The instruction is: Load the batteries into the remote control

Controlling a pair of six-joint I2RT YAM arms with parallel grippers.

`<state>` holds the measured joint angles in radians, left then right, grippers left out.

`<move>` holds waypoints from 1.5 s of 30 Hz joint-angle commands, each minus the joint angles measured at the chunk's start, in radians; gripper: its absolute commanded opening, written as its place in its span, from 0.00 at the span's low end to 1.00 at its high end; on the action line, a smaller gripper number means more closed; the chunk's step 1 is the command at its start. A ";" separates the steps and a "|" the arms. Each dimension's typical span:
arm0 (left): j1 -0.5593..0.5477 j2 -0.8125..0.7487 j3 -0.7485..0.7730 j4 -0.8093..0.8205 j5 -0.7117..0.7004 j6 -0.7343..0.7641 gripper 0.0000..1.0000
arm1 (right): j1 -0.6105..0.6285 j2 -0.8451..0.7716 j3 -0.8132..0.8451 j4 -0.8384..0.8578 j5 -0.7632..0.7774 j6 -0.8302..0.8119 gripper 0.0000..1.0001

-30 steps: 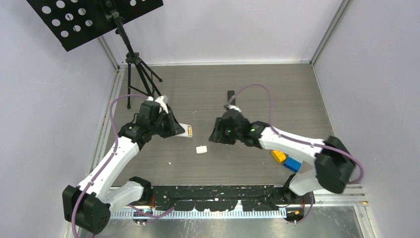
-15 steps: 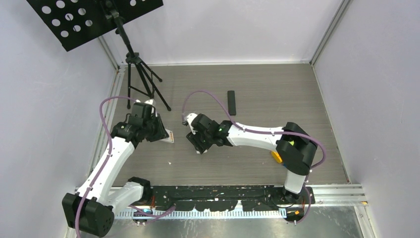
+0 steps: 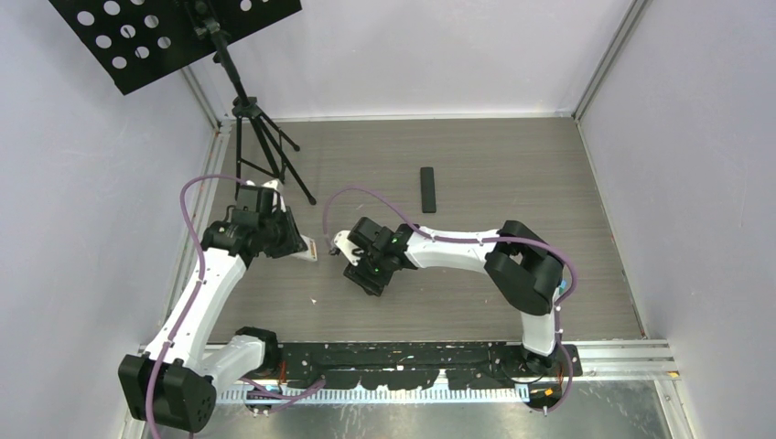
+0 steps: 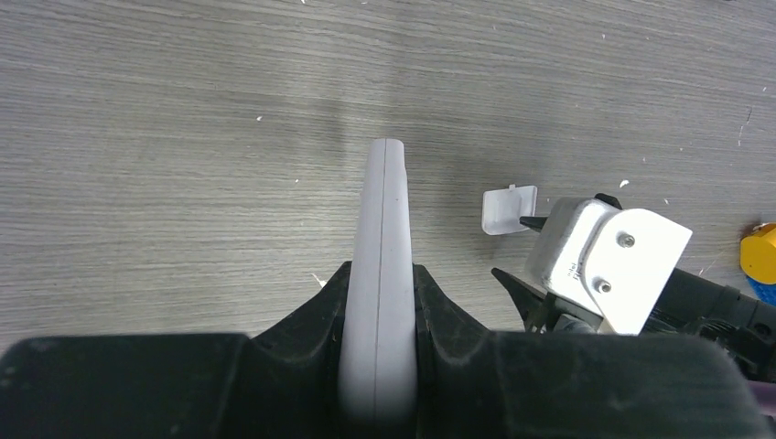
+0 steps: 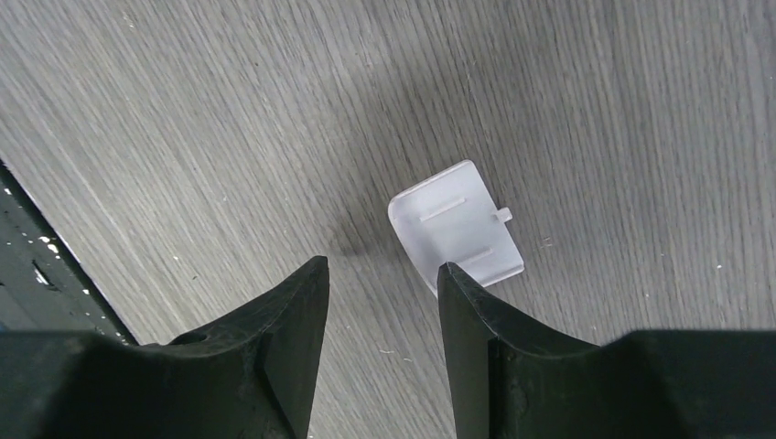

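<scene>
My left gripper point(image 4: 380, 270) is shut on the pale grey remote control point(image 4: 384, 210), which sticks out edge-up between its fingers. From above, that gripper point(image 3: 291, 240) sits left of centre with the remote's tip point(image 3: 311, 249) pointing right. A small white battery cover point(image 5: 455, 229) lies flat on the table. My right gripper point(image 5: 382, 265) hovers open just over it, one fingertip point(image 5: 458, 283) at the cover's near edge. The left wrist view shows the same cover point(image 4: 508, 208) beside the right wrist's white mount point(image 4: 608, 261). From above, the right gripper point(image 3: 366, 279) hides the cover. A battery shows in the remote's open end.
A black bar-shaped object point(image 3: 426, 188) lies toward the back of the table. A black tripod stand point(image 3: 261, 137) with a perforated plate rises at the back left. A yellow block point(image 4: 759, 254) shows at the right edge of the left wrist view. A black rail point(image 3: 412, 352) runs along the near edge.
The right arm has moved a little left and down and now sits over the white cover. The left gripper has drawn back to the left with the remote.
</scene>
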<state>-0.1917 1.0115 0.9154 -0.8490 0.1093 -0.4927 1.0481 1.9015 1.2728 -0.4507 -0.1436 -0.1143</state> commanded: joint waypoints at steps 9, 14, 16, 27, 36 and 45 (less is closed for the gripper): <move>0.027 -0.008 0.036 0.029 0.035 0.037 0.00 | 0.009 0.045 0.058 0.029 0.076 -0.026 0.39; 0.030 -0.027 0.040 0.032 0.070 0.038 0.00 | 0.009 0.051 0.064 0.035 0.212 0.035 0.14; 0.031 -0.056 0.032 0.059 0.087 0.037 0.00 | 0.008 0.050 0.068 0.038 0.267 0.067 0.03; 0.031 -0.126 -0.039 0.227 0.280 -0.028 0.00 | -0.173 -0.238 -0.104 0.238 0.017 0.552 0.00; 0.029 -0.103 -0.118 0.561 0.569 -0.256 0.00 | -0.345 -0.621 -0.333 0.610 -0.174 1.054 0.00; 0.029 -0.070 -0.213 0.933 0.771 -0.562 0.00 | -0.346 -0.704 -0.361 0.764 -0.259 1.390 0.00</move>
<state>-0.1680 0.9455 0.7151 -0.1772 0.7376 -0.8963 0.6994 1.2282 0.9314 0.1776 -0.3370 1.0824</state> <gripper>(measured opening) 0.220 0.017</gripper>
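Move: The white battery cover lies flat on the table about 3 cm ahead of my right fingertips, 1 cm to their right and some 2 cm below them. The white remote, held in my left hand, is about 15 cm left of my right hand, 5 cm farther out and 8 cm higher; a black remote lies 24 cm ahead and 13 cm right. From my left hand the cover is roughly 17 cm right, 2 cm back and 13 cm below. I slide my half-open right hand some 4 cm forward, low over the table, shutting its fingers on the edge of the cover, then raise it steeply about 27 cm, swinging the fingers from pointing down to pointing left towards the white remote. My left hand keeps its grip and, after waiting, carries the remote 10 cm right and 8 cm up, levelling it about 40 degrees towards the cover. ##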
